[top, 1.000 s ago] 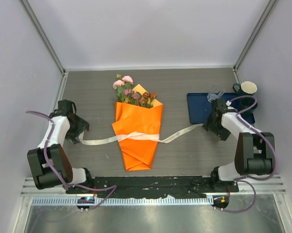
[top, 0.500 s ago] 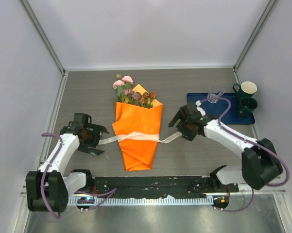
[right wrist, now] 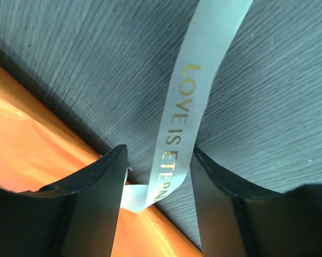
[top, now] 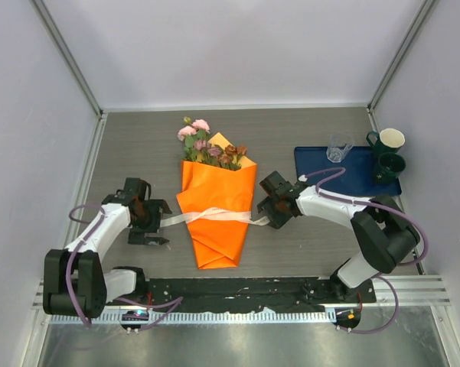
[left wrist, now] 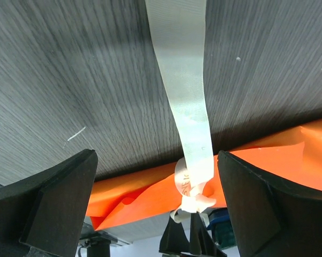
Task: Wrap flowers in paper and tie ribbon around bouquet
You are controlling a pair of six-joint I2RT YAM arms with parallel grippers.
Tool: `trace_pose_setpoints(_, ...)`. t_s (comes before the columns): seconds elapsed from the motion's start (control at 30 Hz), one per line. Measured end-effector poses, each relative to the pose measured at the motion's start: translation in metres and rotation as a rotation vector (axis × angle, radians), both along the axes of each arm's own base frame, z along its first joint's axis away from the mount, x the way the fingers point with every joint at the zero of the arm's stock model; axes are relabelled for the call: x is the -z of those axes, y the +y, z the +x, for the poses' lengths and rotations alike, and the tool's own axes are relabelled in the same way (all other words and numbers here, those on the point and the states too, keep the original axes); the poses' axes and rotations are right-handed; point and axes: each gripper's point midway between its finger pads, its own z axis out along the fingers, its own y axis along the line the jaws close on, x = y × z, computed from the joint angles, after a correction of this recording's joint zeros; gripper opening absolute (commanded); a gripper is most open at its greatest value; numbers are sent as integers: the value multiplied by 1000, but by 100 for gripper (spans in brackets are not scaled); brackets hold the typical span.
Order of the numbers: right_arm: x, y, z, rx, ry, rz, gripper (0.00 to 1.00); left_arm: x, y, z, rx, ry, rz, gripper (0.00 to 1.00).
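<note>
The bouquet lies mid-table: pink and brown flowers (top: 205, 145) stick out of the top of an orange paper (top: 218, 191) cone. The cream ribbon (top: 214, 215) crosses the cone, with a knot (left wrist: 195, 188) at its side in the left wrist view. My left gripper (top: 162, 224) stands wide open just left of the cone, and the ribbon's left tail (left wrist: 185, 96) runs between its fingers (left wrist: 53, 209) untouched. My right gripper (top: 265, 214) sits at the cone's right edge. Its jaws are half-narrowed around the gold-printed tail (right wrist: 174, 139), with a gap still on one side.
A blue tray (top: 314, 174) lies at the right, with a clear glass (top: 337, 147) and two dark green mugs (top: 390, 140) (top: 388, 166) at its far end. Enclosure walls stand at the left, right and back. The arms' base rail runs along the near edge.
Both arms have swung inward from the ribbon's far ends to the sides of the cone. The left jaws have opened wide. The right jaws have narrowed around the tail.
</note>
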Motion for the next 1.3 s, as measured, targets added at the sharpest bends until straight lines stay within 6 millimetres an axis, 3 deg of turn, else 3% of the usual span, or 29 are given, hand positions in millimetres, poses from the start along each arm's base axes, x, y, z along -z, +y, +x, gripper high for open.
trace_pose_setpoints(0.07,1,2,3,23,6,-6,39,2,2,-1,-6,15,16,100)
trace_pose_setpoints(0.17,4,6,3,42,10,-15,28,5,5,-2,-19,45,40,100)
trace_pose_setpoints(0.2,4,6,3,45,8,-15,11,6,6,-1,-22,53,48,100)
trace_pose_setpoints(0.27,6,9,0,42,10,-23,0,9,8,1,-30,68,66,100)
trace_pose_setpoints(0.5,8,8,-2,51,9,-40,0,22,4,12,-41,134,90,99)
trace_pose_setpoints(0.6,8,8,-1,53,6,-44,0,28,-7,15,-36,151,77,90)
trace_pose_setpoints(0.67,8,7,-1,53,4,-46,0,29,-15,16,-34,173,64,74)
trace_pose_setpoints(0.73,8,7,-1,53,3,-48,0,29,-21,18,-46,180,58,66)
trace_pose_setpoints(0.77,8,7,-1,53,4,-49,0,30,-23,19,-56,183,54,48)
trace_pose_setpoints(0.83,8,7,-1,51,4,-52,0,30,-26,21,-76,180,50,34)
trace_pose_setpoints(0.87,8,7,-1,47,3,-56,0,30,-27,21,-81,178,50,19)
trace_pose_setpoints(0.97,8,5,0,22,-7,-80,0,30,-28,25,-76,155,64,0)
trace_pose_setpoints(1.13,8,-10,3,-66,-42,-206,0,29,-22,29,26,93,158,0)
trace_pose_setpoints(1.3,7,-36,15,-176,-41,-541,0,27,16,28,220,122,426,0)
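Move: The ribbon's left strand lies about 2 cm ahead of the left hand, 3 cm to its right and 3 cm below, already between its wide-open fingers. The right strand is about 1 cm left of and 1 cm below the right hand, between its half-closing fingers. The orange bouquet's middle lies roughly 15 cm right and 7 cm ahead of the left hand; from the right hand, it is some 15 cm left and 7 cm ahead. The ribbon's right strand is pinched first: the right hand sinks about 1 cm and shuts, then waits while the left reaches down, forward and right, some 3 cm each, and closes on its strand near the table. Both then draw outwards from the bouquet by about 4 cm, tips swinging away from it as the wrists tilt 20 to 30 degrees, keeping their pinch. ##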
